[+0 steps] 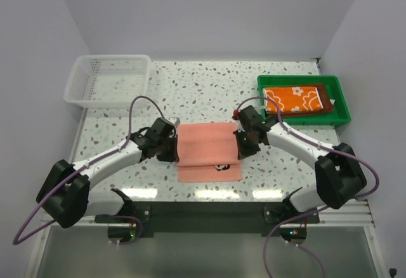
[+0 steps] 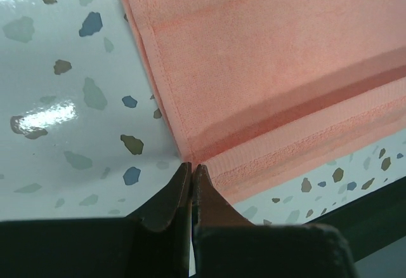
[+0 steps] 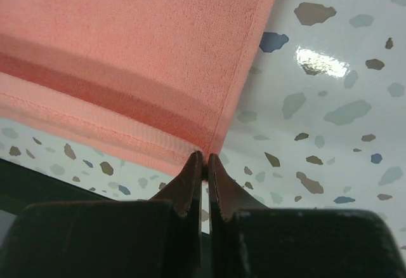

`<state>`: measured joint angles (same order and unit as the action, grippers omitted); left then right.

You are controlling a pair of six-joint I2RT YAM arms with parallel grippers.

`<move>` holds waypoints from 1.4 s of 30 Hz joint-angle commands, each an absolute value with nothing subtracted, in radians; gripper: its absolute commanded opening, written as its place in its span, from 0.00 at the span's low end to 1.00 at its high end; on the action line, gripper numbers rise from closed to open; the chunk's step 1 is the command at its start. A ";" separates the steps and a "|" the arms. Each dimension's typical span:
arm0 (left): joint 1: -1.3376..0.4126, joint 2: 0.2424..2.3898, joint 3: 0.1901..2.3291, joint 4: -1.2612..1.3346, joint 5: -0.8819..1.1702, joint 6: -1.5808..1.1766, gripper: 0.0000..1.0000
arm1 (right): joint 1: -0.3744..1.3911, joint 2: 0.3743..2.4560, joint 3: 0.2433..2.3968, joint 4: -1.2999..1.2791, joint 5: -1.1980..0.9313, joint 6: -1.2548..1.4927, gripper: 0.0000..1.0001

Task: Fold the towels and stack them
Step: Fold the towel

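Observation:
A salmon pink towel (image 1: 209,152) lies in the middle of the table, its far part lifted and folded over the near part. My left gripper (image 1: 174,149) is shut on the towel's left edge, and my right gripper (image 1: 242,143) is shut on its right edge. In the left wrist view the tips (image 2: 191,165) pinch a corner of the towel (image 2: 266,56), which rises off the table. The right wrist view shows the same: the tips (image 3: 205,155) meet on the hem of the towel (image 3: 127,43). An orange flowered towel (image 1: 295,98) lies folded on a dark brown towel (image 1: 328,105).
The two folded towels sit in a green tray (image 1: 343,114) at the back right. A white mesh basket (image 1: 108,81) stands at the back left. The table's near edge runs just below the towel, with both arm bases in front of it.

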<state>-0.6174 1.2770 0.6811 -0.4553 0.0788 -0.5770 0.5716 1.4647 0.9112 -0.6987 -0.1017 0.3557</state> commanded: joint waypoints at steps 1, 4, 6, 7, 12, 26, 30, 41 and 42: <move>-0.611 1.209 0.736 -0.578 -0.029 -0.560 0.00 | 0.561 1.376 0.969 -0.824 -0.002 0.350 0.00; -0.612 1.178 0.752 -0.598 -0.026 -0.564 0.00 | 0.561 1.342 0.965 -0.847 -0.002 0.354 0.00; -0.612 1.167 0.743 -0.600 -0.017 -0.571 0.00 | 0.561 1.335 0.951 -0.845 -0.018 0.362 0.00; -0.612 1.163 0.727 -0.592 -0.011 -0.571 0.00 | 0.561 1.333 0.930 -0.836 -0.020 0.368 0.00; -0.614 1.198 0.683 -0.543 0.020 -0.572 0.00 | 0.564 1.356 0.874 -0.784 -0.044 0.387 0.00; -0.638 1.263 0.594 -0.462 0.048 -0.581 0.07 | 0.577 1.445 0.808 -0.703 -0.060 0.396 0.10; -0.655 1.197 0.584 -0.486 0.063 -0.606 0.24 | 0.604 1.401 0.787 -0.718 -0.090 0.411 0.24; -0.798 0.916 0.486 -0.506 0.095 -0.808 0.57 | 0.814 1.126 0.684 -0.779 -0.086 0.589 0.28; -0.796 0.891 0.501 -0.509 0.088 -0.821 0.57 | 0.816 1.111 0.707 -0.785 -0.069 0.588 0.28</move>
<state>-0.7864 0.9508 0.4900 -0.5049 0.1001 -0.7452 0.8021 1.1790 0.6849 -0.7444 -0.0998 0.5255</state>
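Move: Both grippers already hold the pink towel's upper-layer near corners, raised. From the left gripper, the lower layer's left near corner lies about 5 cm back and 3 cm below; from the right gripper, its right near corner is likewise some 5 cm back and 3 cm below. The panda print is about 7 cm left of the right gripper, level with it and 3 cm lower. The table's near edge is roughly 13 cm back from either gripper. Flick the held towel edge up about 3.5 cm with both grippers together, then sweep it down some 5 cm while easing back towards the lower layer's near edge. Open the fingers low over the table to let go of both corners, the left wider than the right, and draw back another 5 to 7 cm towards the table's near edge, rising slightly. ##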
